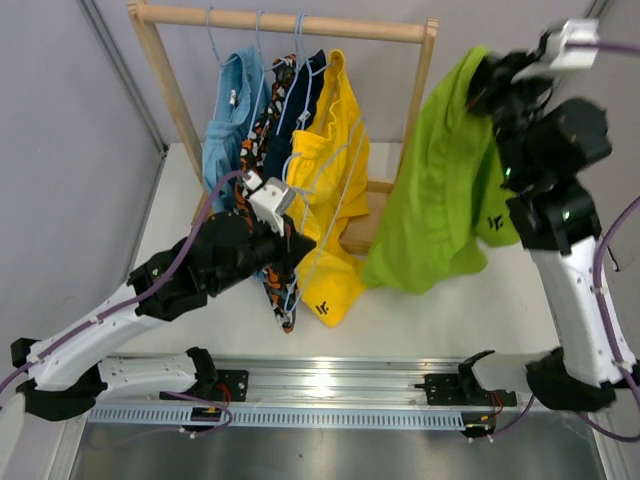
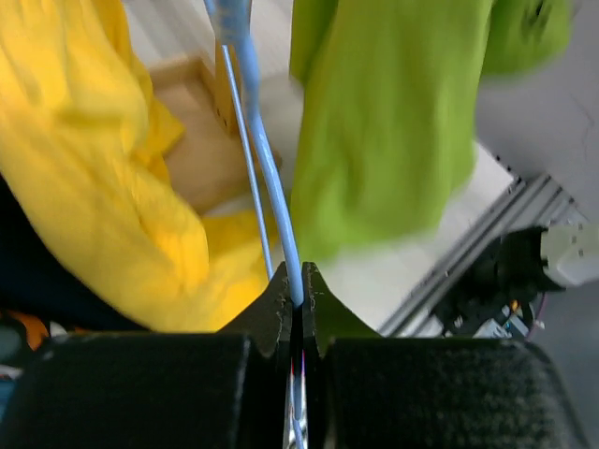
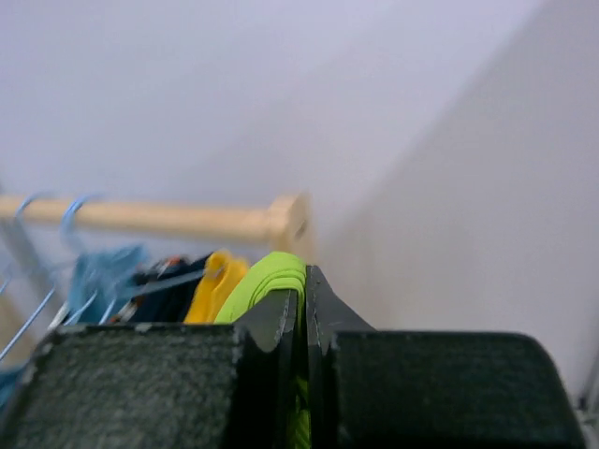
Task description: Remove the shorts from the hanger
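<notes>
The lime green shorts (image 1: 440,190) hang free to the right of the wooden rack, off any hanger, their waistband pinched in my raised right gripper (image 1: 482,72), which is shut on them (image 3: 304,285). The lime waistband (image 3: 267,281) bulges beside its left finger. My left gripper (image 1: 300,245) is shut on the thin blue wire of an empty hanger (image 2: 271,178), clamped at the fingertips (image 2: 301,285). Yellow shorts (image 1: 325,170), navy shorts (image 1: 298,110), camouflage shorts (image 1: 268,125) and light blue shorts (image 1: 225,130) hang on blue hangers from the rail.
The wooden rack's top rail (image 1: 300,22) and right post (image 1: 420,90) stand at the back of the white table, its base (image 1: 375,215) behind the green shorts. A metal rail (image 1: 320,385) runs along the near edge. Grey walls close in on both sides.
</notes>
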You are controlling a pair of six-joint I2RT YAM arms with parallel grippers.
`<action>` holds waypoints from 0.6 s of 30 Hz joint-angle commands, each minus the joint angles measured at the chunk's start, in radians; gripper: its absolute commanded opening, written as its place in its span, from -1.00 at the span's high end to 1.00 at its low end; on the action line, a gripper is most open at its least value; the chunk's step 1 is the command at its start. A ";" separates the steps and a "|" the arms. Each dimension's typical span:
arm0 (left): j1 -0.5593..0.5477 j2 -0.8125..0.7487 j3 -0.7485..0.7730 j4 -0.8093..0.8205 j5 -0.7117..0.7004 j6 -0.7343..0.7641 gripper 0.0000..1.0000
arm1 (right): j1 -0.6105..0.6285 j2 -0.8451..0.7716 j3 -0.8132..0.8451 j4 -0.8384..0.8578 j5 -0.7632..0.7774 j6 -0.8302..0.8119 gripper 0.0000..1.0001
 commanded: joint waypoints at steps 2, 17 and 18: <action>-0.026 -0.124 -0.100 0.027 0.005 -0.107 1.00 | -0.213 0.282 0.445 -0.010 -0.183 0.035 1.00; -0.024 -0.052 -0.119 0.043 0.016 -0.083 1.00 | -0.461 0.747 0.429 0.422 -0.193 0.136 1.00; -0.024 -0.040 -0.107 0.045 0.013 -0.078 1.00 | -0.464 0.699 0.249 0.449 -0.181 0.165 1.00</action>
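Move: The green shorts hang from the right fingers; the white basket they are taken to lies about 24 cm ahead of that hand, some 14 cm to its right and roughly 55 cm below. The rack's right rod end is about 18 cm ahead, 3 cm left and slightly lower; the yellow shorts hang some 10 cm ahead, 19 cm left, 30 cm below. From the left hand, the basket lies about 38 cm ahead, 38 cm right, 33 cm lower. The green shorts, still pinched by their top in the shut right fingers, are swung out over the white basket: the hand first climbs about 9 cm while swinging forward and right, passes right of the rod end, then sinks below its starting height, going forward about 27 cm overall. The left hand keeps its grip on the empty hanger, easing down about 4 cm in front of the yellow shorts. ##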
